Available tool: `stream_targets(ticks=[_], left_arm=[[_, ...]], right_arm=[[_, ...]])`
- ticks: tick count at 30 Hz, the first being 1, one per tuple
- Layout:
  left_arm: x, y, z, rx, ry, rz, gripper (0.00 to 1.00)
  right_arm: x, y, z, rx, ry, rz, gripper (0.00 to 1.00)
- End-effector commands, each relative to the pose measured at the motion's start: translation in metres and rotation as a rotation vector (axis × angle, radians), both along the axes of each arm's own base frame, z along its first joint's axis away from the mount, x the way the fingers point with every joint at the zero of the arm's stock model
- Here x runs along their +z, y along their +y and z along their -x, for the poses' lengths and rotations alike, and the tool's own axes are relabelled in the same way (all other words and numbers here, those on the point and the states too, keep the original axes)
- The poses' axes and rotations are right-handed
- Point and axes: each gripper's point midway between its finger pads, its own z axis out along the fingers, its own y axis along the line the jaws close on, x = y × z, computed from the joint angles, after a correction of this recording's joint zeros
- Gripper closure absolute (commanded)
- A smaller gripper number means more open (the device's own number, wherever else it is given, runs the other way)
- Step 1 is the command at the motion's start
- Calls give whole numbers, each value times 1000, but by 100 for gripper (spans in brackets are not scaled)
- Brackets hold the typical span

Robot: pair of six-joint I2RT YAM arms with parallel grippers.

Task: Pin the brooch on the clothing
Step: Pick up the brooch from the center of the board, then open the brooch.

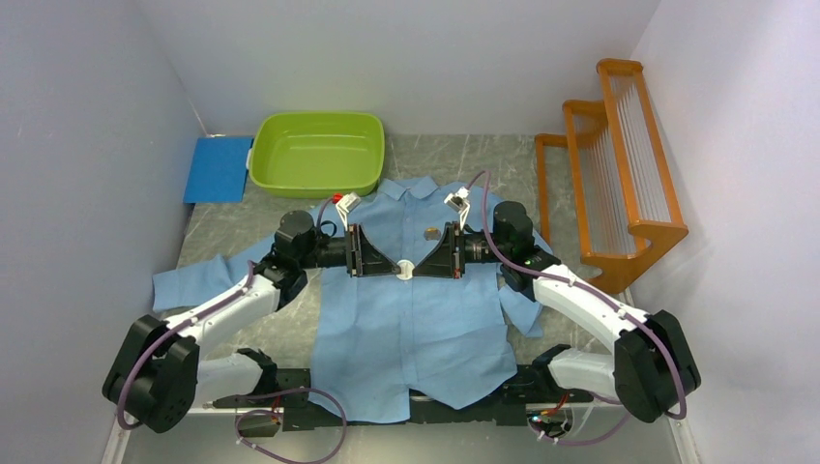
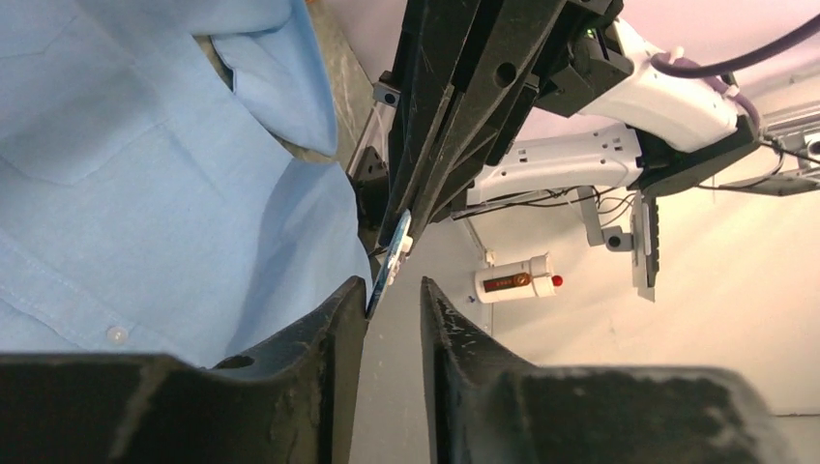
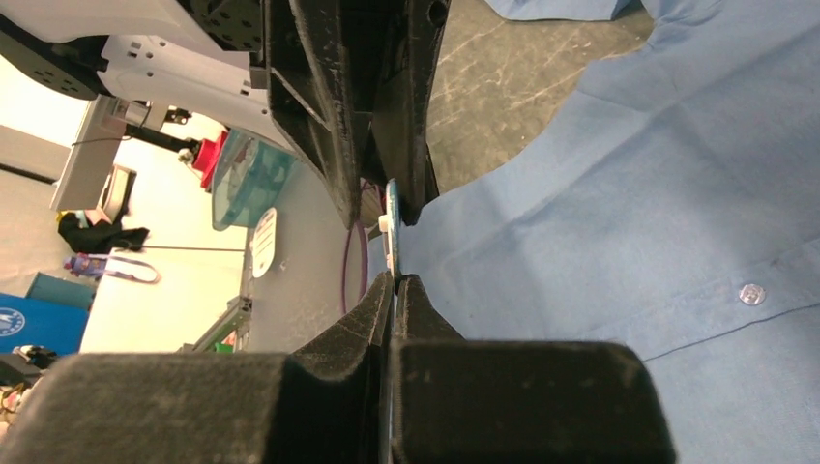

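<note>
The clothing, a light blue shirt [image 1: 406,329], lies flat on the table with its collar toward the far side. Above its chest the two grippers meet tip to tip. My right gripper [image 1: 418,269] is shut on the brooch [image 1: 406,270], a small white disc. In the right wrist view the brooch [image 3: 391,222] stands edge-on out of the closed right gripper [image 3: 396,278]. My left gripper [image 2: 392,283] has its jaws apart, and the brooch [image 2: 387,266] rim rests against the inner tip of one finger. A small dark piece [image 1: 432,232] lies on the shirt nearby.
A green tub [image 1: 317,153] stands at the back beyond the collar, with a blue pad [image 1: 218,168] to its left. An orange wooden rack [image 1: 619,164] fills the right side. The shirt sleeves spread over the grey table [image 1: 222,227].
</note>
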Motion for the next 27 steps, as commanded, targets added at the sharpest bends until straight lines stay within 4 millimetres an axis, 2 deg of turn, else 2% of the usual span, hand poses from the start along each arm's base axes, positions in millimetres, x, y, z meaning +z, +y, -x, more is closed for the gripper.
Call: stream_targets(ticks=[1,5,9,11,13,15,17,20,23,27], left_arm=[[20,-6,9,-84,-85,54,73],[17,-4,9,-71,-82,35,96],[20,-2,8,-51,-105,26,97],[23,-1,7,-32,-123,21,97],[27,1,6,-7,-149,19,97],[32,3,1,42,-178,11,97],[37,7,-3,82,-209,7,97],[48,11,-7,140,-268,22,97],[62,15,-9,185,-343,66,97],[77,21,-9,233,-429,106,97]], right_arm=[[24,6,-3,24,-81,-63,100],[24,6,-4,19,-81,-65,100],[25,6,-6,5,-77,-64,97],[28,6,-6,-10,-79,-71,66],[32,5,-8,-38,-76,-86,43],[38,4,-10,-82,-67,-111,27],[45,3,-14,-128,-51,-143,18],[49,5,-20,-189,-1,-163,15],[57,13,-18,-187,27,-186,15],[70,28,-9,-143,26,-213,21]])
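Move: The brooch stands on edge in the air between my hands. Its middle is roughly 2 cm to the right of my left hand, level with it and straight abreast, and about 2 cm to the left of my right hand, whose shut fingers still grip its other rim. Some 20 cm below my left hand, the brown disc on the shirt lies about 10 cm ahead and 8 cm to the right; the shirt collar is some 22 cm ahead and 3 cm to the right. I hand the brooch over: my left fingers, already around its near rim, close and pinch it while both hands stay almost still, then my right fingers open wide and let go of it. Both hands then lift, the left about 5 cm with the brooch, easing slightly left and rolling some 15 degrees about its own fingers, the right about 3.5 cm. ##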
